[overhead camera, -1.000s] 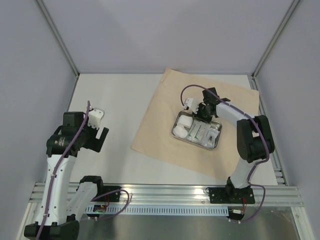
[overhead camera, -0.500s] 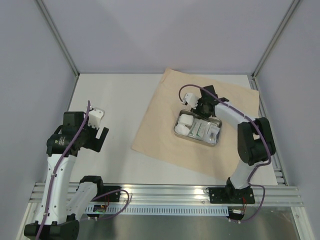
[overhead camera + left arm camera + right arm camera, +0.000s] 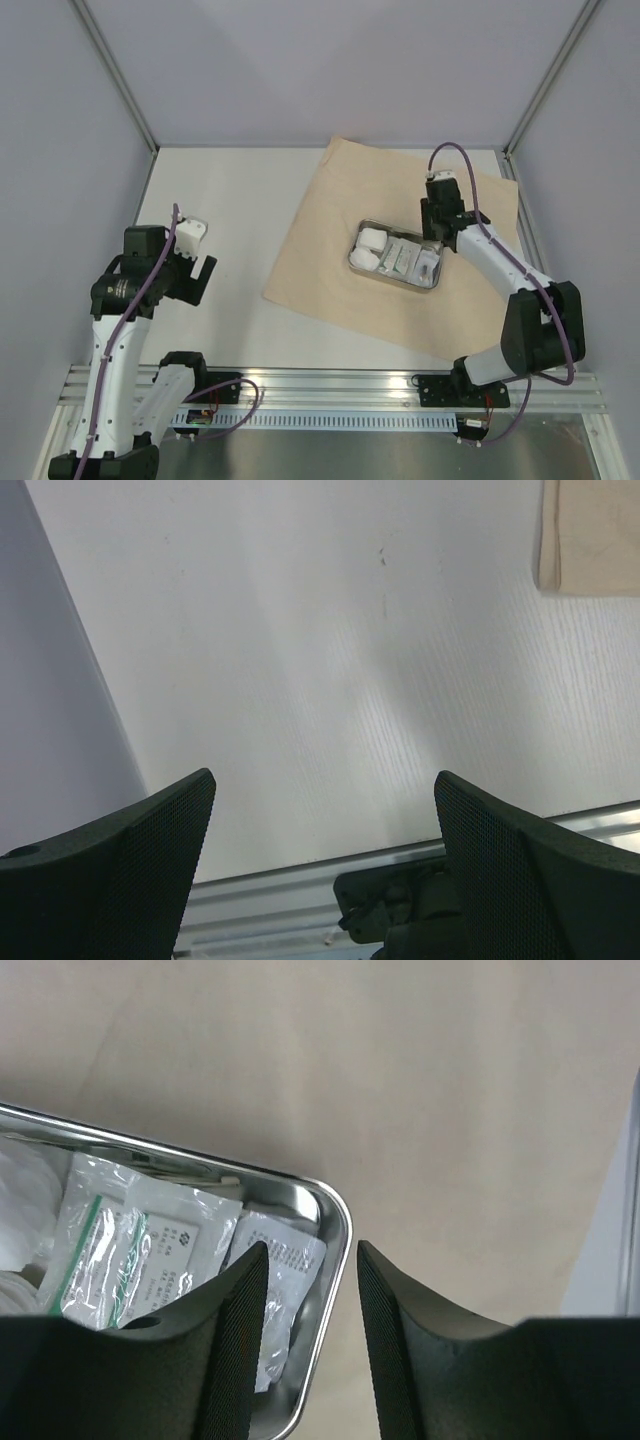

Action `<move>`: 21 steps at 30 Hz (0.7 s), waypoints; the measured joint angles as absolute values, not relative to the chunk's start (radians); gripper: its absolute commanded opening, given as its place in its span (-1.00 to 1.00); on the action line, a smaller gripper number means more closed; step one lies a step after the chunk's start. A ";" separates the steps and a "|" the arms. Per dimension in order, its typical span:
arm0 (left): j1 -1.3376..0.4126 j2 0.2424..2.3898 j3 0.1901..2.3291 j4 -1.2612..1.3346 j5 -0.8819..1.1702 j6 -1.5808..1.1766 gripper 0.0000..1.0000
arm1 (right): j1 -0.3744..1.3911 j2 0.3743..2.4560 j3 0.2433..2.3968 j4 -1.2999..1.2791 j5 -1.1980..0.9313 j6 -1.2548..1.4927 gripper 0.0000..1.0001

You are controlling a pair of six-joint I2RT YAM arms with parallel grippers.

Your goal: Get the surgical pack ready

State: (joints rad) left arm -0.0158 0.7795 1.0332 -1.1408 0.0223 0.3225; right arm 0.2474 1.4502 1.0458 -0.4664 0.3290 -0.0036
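Observation:
A tan wrap sheet (image 3: pixel 325 275) lies spread on the right half of the table. On it sits a small steel tray (image 3: pixel 352 262) holding white gauze pads (image 3: pixel 372 240) and clear packets (image 3: pixel 405 262). My right gripper (image 3: pixel 437 218) hangs open over the tray's far right corner. In the right wrist view the tray's rim (image 3: pixel 335 1210) runs beneath the gap of the right gripper (image 3: pixel 312 1250), with packets (image 3: pixel 170 1240) inside and the wrap sheet (image 3: pixel 450 1110) beyond; nothing is held. My left gripper (image 3: pixel 195 258) stands wide open over bare table, far left of the sheet. The left gripper (image 3: pixel 325 780) is empty.
An aluminium rail (image 3: pixel 330 385) runs along the near edge of the table, carrying both arm bases. Grey walls and slanted frame posts (image 3: pixel 115 75) close in the left, back and right sides. A corner of the wrap sheet (image 3: pixel 590 535) shows in the left wrist view.
My right gripper has opened and swung right, from over the tray's far middle to its far right corner. The tray shifted slightly away. The left arm has barely moved.

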 measured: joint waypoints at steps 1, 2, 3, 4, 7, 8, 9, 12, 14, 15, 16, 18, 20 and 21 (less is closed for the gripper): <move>-0.016 0.778 1.033 -1.141 0.022 0.322 1.00 | 0.239 1.459 1.042 -0.493 0.333 0.049 -0.12; -0.016 0.776 1.033 -1.141 0.023 0.323 1.00 | 0.227 1.465 1.028 -0.517 0.336 0.117 -0.11; -0.016 0.774 1.033 -1.141 0.023 0.322 1.00 | 0.221 1.467 1.015 -0.536 0.337 0.156 -0.10; -0.016 0.773 1.033 -1.141 0.023 0.323 1.00 | 0.217 1.466 0.991 -0.549 0.339 0.205 -0.10; -0.022 0.771 1.033 -1.141 0.024 0.323 1.00 | 0.216 1.466 0.941 -0.596 0.336 0.291 -0.10; -0.026 0.771 1.033 -1.141 0.024 0.323 1.00 | 0.217 1.466 0.934 -0.606 0.337 0.305 -0.14; -0.029 0.771 1.033 -1.141 0.024 0.323 1.00 | 0.217 1.467 0.930 -0.616 0.337 0.319 -0.16; -0.040 0.771 1.033 -1.141 0.025 0.323 1.00 | 0.213 1.472 0.930 -0.633 0.340 0.343 -0.28; -0.045 0.772 1.033 -1.141 0.025 0.323 1.00 | 0.200 1.485 0.929 -0.632 0.337 0.349 -0.50; -0.046 0.772 1.033 -1.141 0.026 0.323 1.00 | 0.191 1.494 0.928 -0.630 0.331 0.349 -0.56; -0.046 0.773 1.033 -1.141 0.026 0.323 1.00 | 0.180 1.503 0.926 -0.628 0.322 0.352 -0.59; -0.046 0.774 1.033 -1.141 0.025 0.324 1.00 | 0.160 1.518 0.919 -0.620 0.300 0.352 -0.68; -0.046 0.776 1.033 -1.141 0.025 0.324 1.00 | 0.149 1.530 0.917 -0.616 0.291 0.347 -0.74; -0.046 0.776 1.033 -1.142 0.025 0.324 1.00 | 0.145 1.536 0.917 -0.613 0.286 0.341 -0.76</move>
State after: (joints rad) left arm -0.0463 0.7761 1.0332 -1.1416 0.0254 0.3237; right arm 0.1448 1.5356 0.9173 -0.6132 0.2863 0.3408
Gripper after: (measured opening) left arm 0.997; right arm 0.149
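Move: The surgical tray's near-right rim, the part the open right hand is after, lies about 7 cm back, 2 cm right and 8 cm below that hand. The tray's middle is some 5 cm back and 9 cm left, with a small clear pouch inside its right end, 8 cm back and 2 cm left, and the green-striped packs 5 cm back and 8 cm left. From the left hand the rim is some 58 cm right, 10 cm ahead and 17 cm lower. The tray's right-hand rim is pinched anew: the right hand comes down about 8 cm and back 7 cm, drifting a little right, while the wrist turns some 20 degrees clockwise and tips its fingers farther down. Late in the descent the half-open fingers close, one inside the tray and one outside, onto the rim. ##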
